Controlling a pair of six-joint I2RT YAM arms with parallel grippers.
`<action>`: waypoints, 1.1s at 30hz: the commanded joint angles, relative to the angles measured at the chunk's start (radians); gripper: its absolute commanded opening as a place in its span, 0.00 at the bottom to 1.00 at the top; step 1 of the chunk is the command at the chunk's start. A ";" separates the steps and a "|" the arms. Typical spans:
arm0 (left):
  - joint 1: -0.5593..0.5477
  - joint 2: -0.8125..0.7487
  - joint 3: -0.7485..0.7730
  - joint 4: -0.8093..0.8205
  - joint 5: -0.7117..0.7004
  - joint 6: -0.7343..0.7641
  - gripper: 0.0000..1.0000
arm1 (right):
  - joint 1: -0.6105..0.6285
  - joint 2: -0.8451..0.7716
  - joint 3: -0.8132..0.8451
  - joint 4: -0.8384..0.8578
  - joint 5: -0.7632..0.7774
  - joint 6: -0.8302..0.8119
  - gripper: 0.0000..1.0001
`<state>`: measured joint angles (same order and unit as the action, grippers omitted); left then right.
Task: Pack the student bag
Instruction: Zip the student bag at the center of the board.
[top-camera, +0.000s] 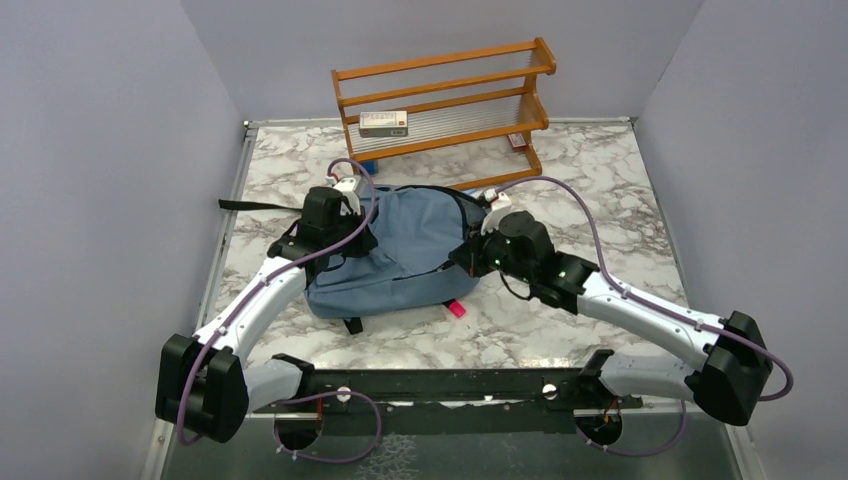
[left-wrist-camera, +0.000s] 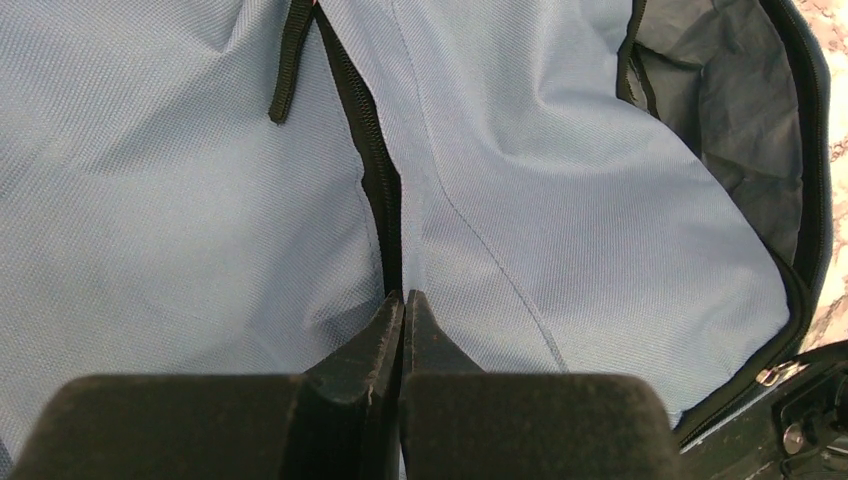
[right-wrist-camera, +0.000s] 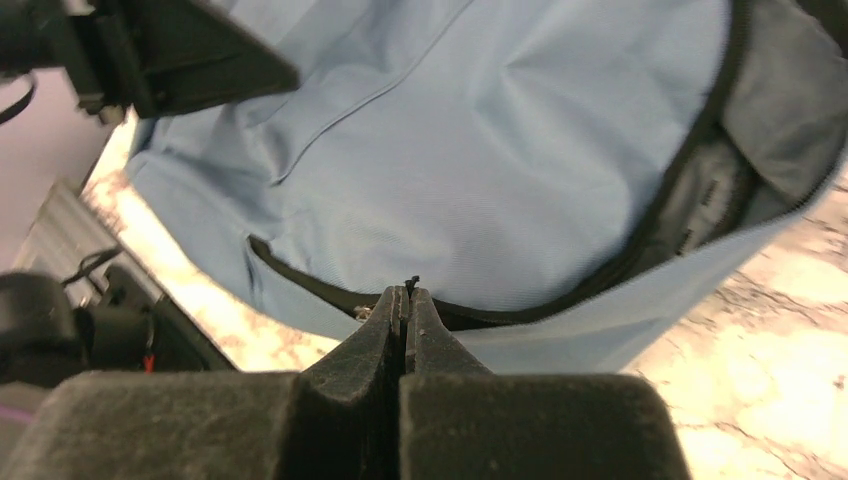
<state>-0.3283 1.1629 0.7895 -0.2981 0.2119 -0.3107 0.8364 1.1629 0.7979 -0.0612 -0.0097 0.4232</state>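
The student bag (top-camera: 410, 255), dusty blue with black zipper trim, lies flat in the middle of the marble table. My left gripper (top-camera: 340, 215) is at its left side. In the left wrist view its jaws (left-wrist-camera: 403, 296) are shut at the end of a black zipper line (left-wrist-camera: 375, 150), pinching the fabric there. My right gripper (top-camera: 487, 243) is at the bag's right side, shut (right-wrist-camera: 408, 290) on a small black zipper pull (right-wrist-camera: 411, 282) on the lower zipper. The main compartment gapes open, showing its grey lining (left-wrist-camera: 730, 110) (right-wrist-camera: 790, 110).
A wooden rack (top-camera: 445, 95) stands at the back with a flat box (top-camera: 383, 123) on its shelf and a red item (top-camera: 517, 141) at its right end. A pink object (top-camera: 456, 308) lies at the bag's near edge. A black strap (top-camera: 255, 206) trails left.
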 joint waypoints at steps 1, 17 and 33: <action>0.023 -0.003 -0.022 0.031 -0.039 0.046 0.00 | -0.009 -0.004 0.065 -0.059 0.240 0.105 0.01; 0.023 -0.083 -0.018 0.055 0.080 0.069 0.43 | -0.062 0.039 0.064 0.093 0.113 0.030 0.01; -0.192 -0.239 -0.136 0.412 0.263 0.220 0.83 | -0.063 -0.014 0.127 0.027 0.209 0.144 0.01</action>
<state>-0.4252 0.9707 0.7258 -0.0574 0.4240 -0.1776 0.7811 1.1954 0.8665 -0.0345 0.0978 0.5217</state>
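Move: The main zip's slider sits right at the right hand's shut fingertips, about 2 cm to their left, 1 cm back and 2 cm below. From that hand, the bag's open far-right corner is some 9 cm ahead and 5 cm right, slightly lower; the pink highlighter is about 9 cm back, level sideways, on the table. The slider lies roughly 14 cm right of the left hand and 4 cm back, slightly higher; the pocket's zip pull is around 7 cm straight ahead of that hand. The zip pull, still pinched by the right hand, is drawn about 5 cm forward and 3 cm right towards the bag's far-right corner; then the right hand eases left and lifts a little, its fingers staying shut. The left hand lets go of the cloth fold by the pocket, opens wide, rises some 8 cm and swings right and slightly back over the bag towards the slider, fingertips tipping up and turning clockwise. ##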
